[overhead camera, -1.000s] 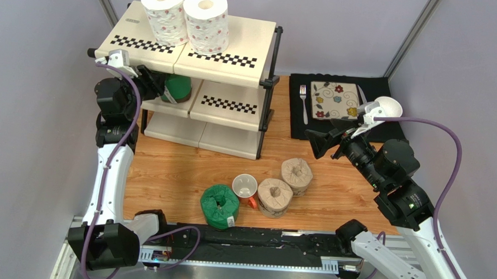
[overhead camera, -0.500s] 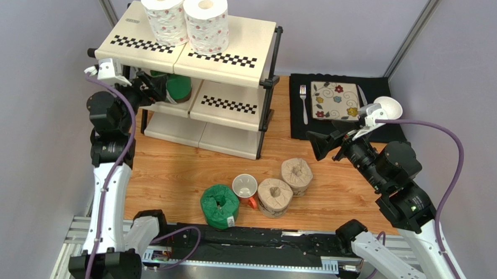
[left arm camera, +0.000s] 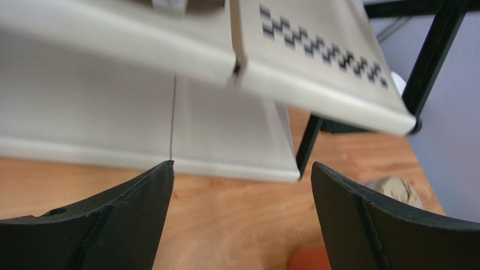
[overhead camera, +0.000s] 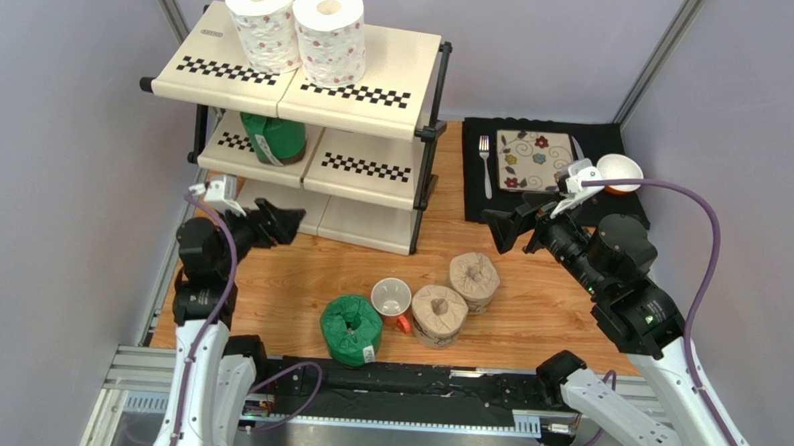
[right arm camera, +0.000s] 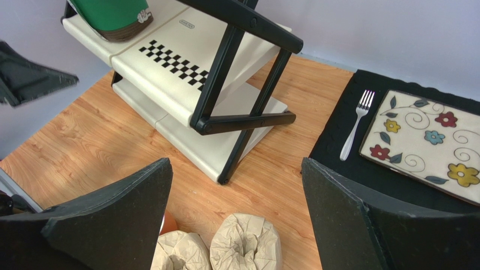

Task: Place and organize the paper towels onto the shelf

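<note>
The shelf point(overhead camera: 373, 170) stands at the back left. Two white floral paper towels point(overhead camera: 264, 21) point(overhead camera: 331, 34) are on its top tier, and a green one point(overhead camera: 274, 137) point(right arm camera: 115, 14) sits on the middle tier. On the table lie another green roll point(overhead camera: 351, 330) and two tan rolls point(overhead camera: 438, 315) point(overhead camera: 474, 280) point(right arm camera: 245, 247). My left gripper point(overhead camera: 292, 222) point(left arm camera: 242, 164) is open and empty, low in front of the shelf's bottom tier. My right gripper point(overhead camera: 506, 230) point(right arm camera: 235, 160) hangs open and empty above the tan rolls, right of the shelf.
A white mug with a red handle point(overhead camera: 392, 297) stands between the green roll and the nearer tan roll. A black placemat point(overhead camera: 596, 141) at the back right carries a floral plate point(overhead camera: 535, 161), a fork point(overhead camera: 485, 165) and a white bowl point(overhead camera: 620, 172).
My left gripper opened, left the green roll on the middle tier, and drew back and down in front of the shelf. My right gripper shifted slightly left.
</note>
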Available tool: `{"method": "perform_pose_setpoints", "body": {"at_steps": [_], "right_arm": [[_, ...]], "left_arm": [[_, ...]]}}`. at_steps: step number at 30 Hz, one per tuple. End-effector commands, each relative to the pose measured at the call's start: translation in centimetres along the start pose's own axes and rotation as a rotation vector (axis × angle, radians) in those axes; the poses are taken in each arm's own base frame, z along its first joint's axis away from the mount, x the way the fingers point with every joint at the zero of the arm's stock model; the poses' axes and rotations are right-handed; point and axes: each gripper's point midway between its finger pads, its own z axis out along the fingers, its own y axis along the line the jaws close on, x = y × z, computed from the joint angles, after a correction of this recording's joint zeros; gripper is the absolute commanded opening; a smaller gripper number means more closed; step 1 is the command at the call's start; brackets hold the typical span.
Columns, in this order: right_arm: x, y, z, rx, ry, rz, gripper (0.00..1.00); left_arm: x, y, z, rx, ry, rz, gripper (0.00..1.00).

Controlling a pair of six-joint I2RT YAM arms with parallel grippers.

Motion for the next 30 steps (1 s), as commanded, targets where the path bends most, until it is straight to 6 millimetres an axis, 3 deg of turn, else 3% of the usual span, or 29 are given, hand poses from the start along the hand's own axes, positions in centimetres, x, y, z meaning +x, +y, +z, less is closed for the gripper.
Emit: {"method": "perform_pose_setpoints", "body": {"at_steps": [1, 3, 4, 14, 20, 30], "right_arm": [[0.7, 0.2, 0.5, -0.006, 0.025, 0.015, 0.89], [0.8, 0.3, 0.7, -0.015, 0.029, 0.023, 0.89], [0.9, 0.4, 0.8, -0.016, 0.032, 0.026, 0.89], [1.4, 0.5, 1.5, -0.022, 0.035, 0.045, 0.89], [1.6, 0.8, 1.8, -0.035, 0.037, 0.057, 0.89], [1.4, 0.8, 1.6, -0.034, 0.032, 0.057, 0.89]], "left_arm": [[4.9, -2.3, -1.7, 0.105, 0.103, -0.056, 0.99], [7.0, -3.5, -2.4, 0.145, 0.144, -0.053, 0.99], [8.2, -3.1, -2.5, 0.131, 0.161, -0.065, 0.99], [13.2, -3.5, -6.4, 0.13, 0.301, -0.168, 0.99], [14.8, -3.5, -7.5, 0.139, 0.37, -0.168, 0.99], [13.7, -2.5, -5.9, 0.097, 0.35, -0.091, 0.99]]}}
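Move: The green roll still on the table lies about 15 cm back from the left hand, some 12 cm to its right and 19 cm below. The mug stands about 6 cm farther out than that roll and 8 cm to its right; the nearer brown roll is 17 cm right of it and 3 cm farther out. The shelved green roll is 13 cm ahead of the left hand, 3 cm left and 10 cm up. From the right hand, the table's green roll lies roughly 30 cm left, 10 cm back and 29 cm down. Back and down, about 11 cm each, the empty left hand draws away from the shelf towards the table's green roll. It also swings some 6 cm right early on, and only sinks at the last. Its fingers stay wide open while tipping down about 20 degrees and turning 15 clockwise. The open right hand eases down about 3 cm. ##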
